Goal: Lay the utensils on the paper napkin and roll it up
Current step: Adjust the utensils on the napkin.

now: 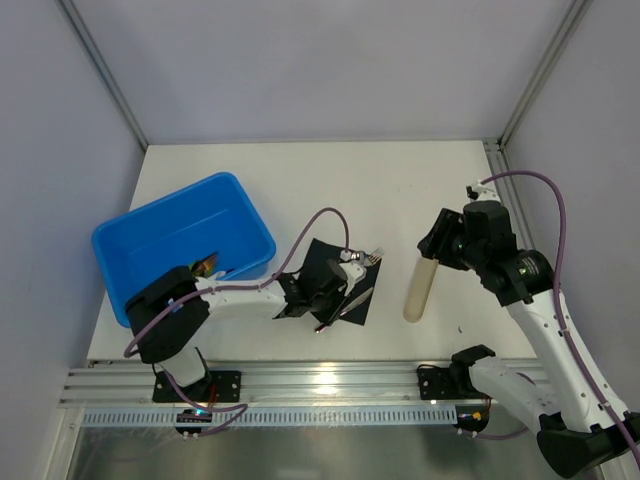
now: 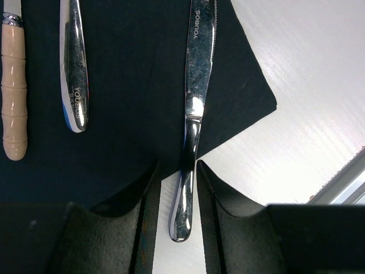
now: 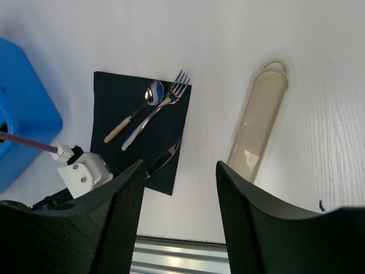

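The black paper napkin [image 1: 362, 300] lies flat on the white table, right of the blue tub. Three utensils rest on it: a beige-handled spoon [image 3: 153, 91], a fork [image 3: 177, 85] and a knife [image 3: 165, 157]. In the left wrist view the knife [image 2: 194, 97] runs off the napkin [image 2: 131, 85] edge onto the table. Its handle end lies between the fingers of my left gripper [image 2: 177, 165], which is open with a gap on each side of the handle. My right gripper [image 3: 179, 165] hovers open and empty, high above the table right of the napkin [image 3: 165, 125].
A blue tub [image 1: 180, 240] stands at the left with something small inside. A long beige case [image 1: 420, 285] lies right of the napkin, under the right arm. The aluminium rail [image 1: 320, 385] runs along the near table edge.
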`<state>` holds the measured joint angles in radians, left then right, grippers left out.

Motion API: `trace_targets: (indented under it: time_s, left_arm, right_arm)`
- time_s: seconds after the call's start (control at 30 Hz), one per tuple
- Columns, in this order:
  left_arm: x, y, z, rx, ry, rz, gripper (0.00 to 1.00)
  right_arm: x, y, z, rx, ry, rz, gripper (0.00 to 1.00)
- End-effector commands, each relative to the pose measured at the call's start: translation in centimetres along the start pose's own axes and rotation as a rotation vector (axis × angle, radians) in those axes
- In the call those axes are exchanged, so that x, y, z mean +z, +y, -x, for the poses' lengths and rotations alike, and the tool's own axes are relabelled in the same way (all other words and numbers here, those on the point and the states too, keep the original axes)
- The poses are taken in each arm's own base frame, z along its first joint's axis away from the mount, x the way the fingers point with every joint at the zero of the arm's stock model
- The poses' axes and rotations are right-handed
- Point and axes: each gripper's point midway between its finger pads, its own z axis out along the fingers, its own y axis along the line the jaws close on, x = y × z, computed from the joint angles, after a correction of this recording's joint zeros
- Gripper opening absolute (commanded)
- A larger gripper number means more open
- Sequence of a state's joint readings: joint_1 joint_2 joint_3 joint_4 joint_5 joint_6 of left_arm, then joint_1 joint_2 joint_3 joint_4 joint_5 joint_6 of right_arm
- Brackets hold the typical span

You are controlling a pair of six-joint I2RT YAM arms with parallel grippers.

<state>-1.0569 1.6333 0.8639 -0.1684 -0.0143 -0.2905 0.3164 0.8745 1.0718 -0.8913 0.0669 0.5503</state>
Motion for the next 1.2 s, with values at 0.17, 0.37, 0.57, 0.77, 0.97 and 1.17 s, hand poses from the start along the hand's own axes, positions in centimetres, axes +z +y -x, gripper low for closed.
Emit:
trace_targets:
  time_s: [0.17,0.37,0.57,0.77,0.97,1.17]
  left_arm:
    - [1.0,-0.3,1.5,0.021,-0.017,-0.011,0.31]
    - [1.2,-0.1,0.7,0.018,0.009,-0.001,0.22]
    - [1.1,0.7,0.3,0.008,0.02,0.04,0.06]
    - [0.3,1.0,1.3,0.014,-0.011,0.07,0.0]
    - [-1.7,1.0,3.1,0.043,-0.053,0.095,0.0]
    - [-2.7,0.6,4.3,0.079,-0.064,0.083,0.0]
  right_arm:
    - [-0.3,0.6,0.5,-0.012,-0.025,0.042,0.56]
    - [-0.4,0.7,0.5,-0.008,-0.025,0.049,0.56]
    - [-0.6,0.9,0.6,-0.007,-0.031,0.058,0.56]
    - [-0.7,0.9,0.6,-0.005,-0.033,0.06,0.56]
    - [-0.8,1.0,0.8,-0.005,-0.04,0.064,0.56]
    - [-0.7,1.1,0.7,-0.003,-0.036,0.069,0.56]
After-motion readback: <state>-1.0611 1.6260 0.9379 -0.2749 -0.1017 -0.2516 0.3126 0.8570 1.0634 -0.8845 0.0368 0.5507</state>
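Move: The knife's handle lies right between the left fingertips; the knife's middle is about 3 cm ahead, 4 cm right and 1 cm below. The fork's middle is some 10 cm ahead and 6 cm right of the hand, the spoon's about 11 cm ahead and 3 cm right, both about 2 cm lower. From the right hand, the knife is about 5 cm back, 22 cm left and 22 cm below. Left fingers pinch the knife's handle, then raise it about 2 cm, shifting slightly forward and left. ##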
